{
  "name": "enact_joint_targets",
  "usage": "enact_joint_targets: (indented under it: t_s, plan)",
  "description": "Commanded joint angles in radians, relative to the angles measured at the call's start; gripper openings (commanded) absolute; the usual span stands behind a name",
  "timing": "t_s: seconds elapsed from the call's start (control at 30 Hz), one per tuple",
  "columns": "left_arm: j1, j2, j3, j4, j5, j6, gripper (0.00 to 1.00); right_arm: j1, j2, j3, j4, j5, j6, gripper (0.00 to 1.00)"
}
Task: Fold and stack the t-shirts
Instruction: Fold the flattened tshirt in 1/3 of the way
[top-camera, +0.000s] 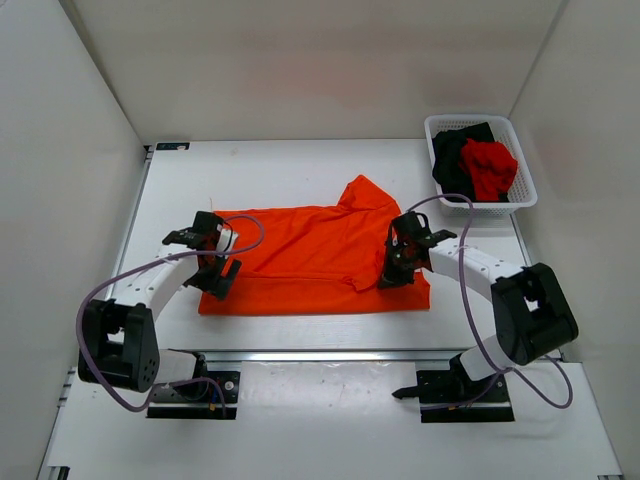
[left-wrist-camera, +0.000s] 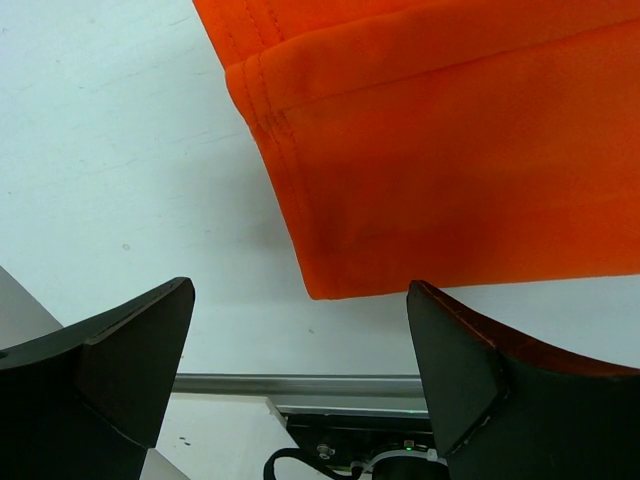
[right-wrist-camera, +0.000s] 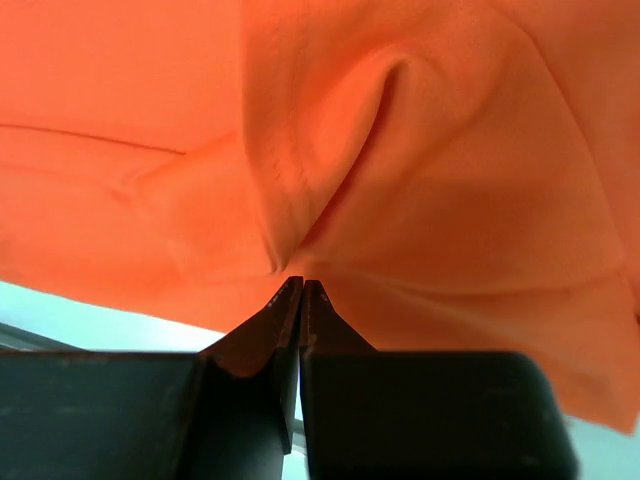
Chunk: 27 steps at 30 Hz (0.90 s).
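The orange t-shirt (top-camera: 310, 255) lies mostly flat in the middle of the table, with a sleeve sticking out at its far right. My left gripper (top-camera: 208, 258) hovers open at the shirt's near-left corner, and in the left wrist view its fingers (left-wrist-camera: 130, 350) stand wide apart with nothing between them (left-wrist-camera: 300, 290), just short of the hem corner (left-wrist-camera: 450, 150). My right gripper (top-camera: 392, 275) is shut on a pinch of orange cloth (right-wrist-camera: 400, 150) near the shirt's right edge; creases run into the fingertips (right-wrist-camera: 302, 282). The black t-shirt (top-camera: 455, 160) and red t-shirt (top-camera: 492, 165) lie crumpled in the basket.
A white mesh basket (top-camera: 523, 190) stands at the back right of the table. White walls close in the left, right and far sides. A metal rail (left-wrist-camera: 300, 383) runs along the near table edge in front of the arm bases.
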Motion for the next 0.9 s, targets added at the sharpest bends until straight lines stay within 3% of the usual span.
enact_joint_targets:
  t_s: [0.0, 0.23, 0.63, 0.87]
  plan:
    - [0.02, 0.001, 0.021, 0.032, 0.011, -0.009, 0.98, -0.027, 0.029, -0.013, 0.091, -0.022, 0.019, 0.0]
    - [0.026, -0.004, 0.01, 0.035, 0.004, -0.004, 0.98, -0.03, 0.108, 0.034, 0.125, -0.027, 0.001, 0.0]
    - [0.033, -0.01, 0.021, 0.031, 0.004, 0.001, 0.99, -0.065, 0.206, 0.157, 0.333, -0.058, 0.042, 0.0]
    - [0.036, -0.017, 0.026, 0.026, -0.005, 0.007, 0.98, -0.079, 0.232, 0.212, 0.341, -0.082, 0.021, 0.0]
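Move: The shirt's loose folded-back flap, with a rucked corner on its near side, lies about 2 cm ahead and 3 cm to the left of my closed right fingers, some 2 cm lower. The shirt's near right corner is around 10 cm to the right of that hand and 6 cm back, and the far sleeve sticks out about 26 cm ahead and 4 cm left. From my open left hand the flap is roughly 34 cm right and 4 cm ahead. With the right fingers kept shut, I dip their tips about 2 cm onto the flap, then sweep forward and somewhat left over the shirt, pushing the loose cloth away from the near folded edge. The sweep quickens and carries me about 11 cm farther out, rising again to around the starting height as the wrist tilts the fingertips forward and left. ##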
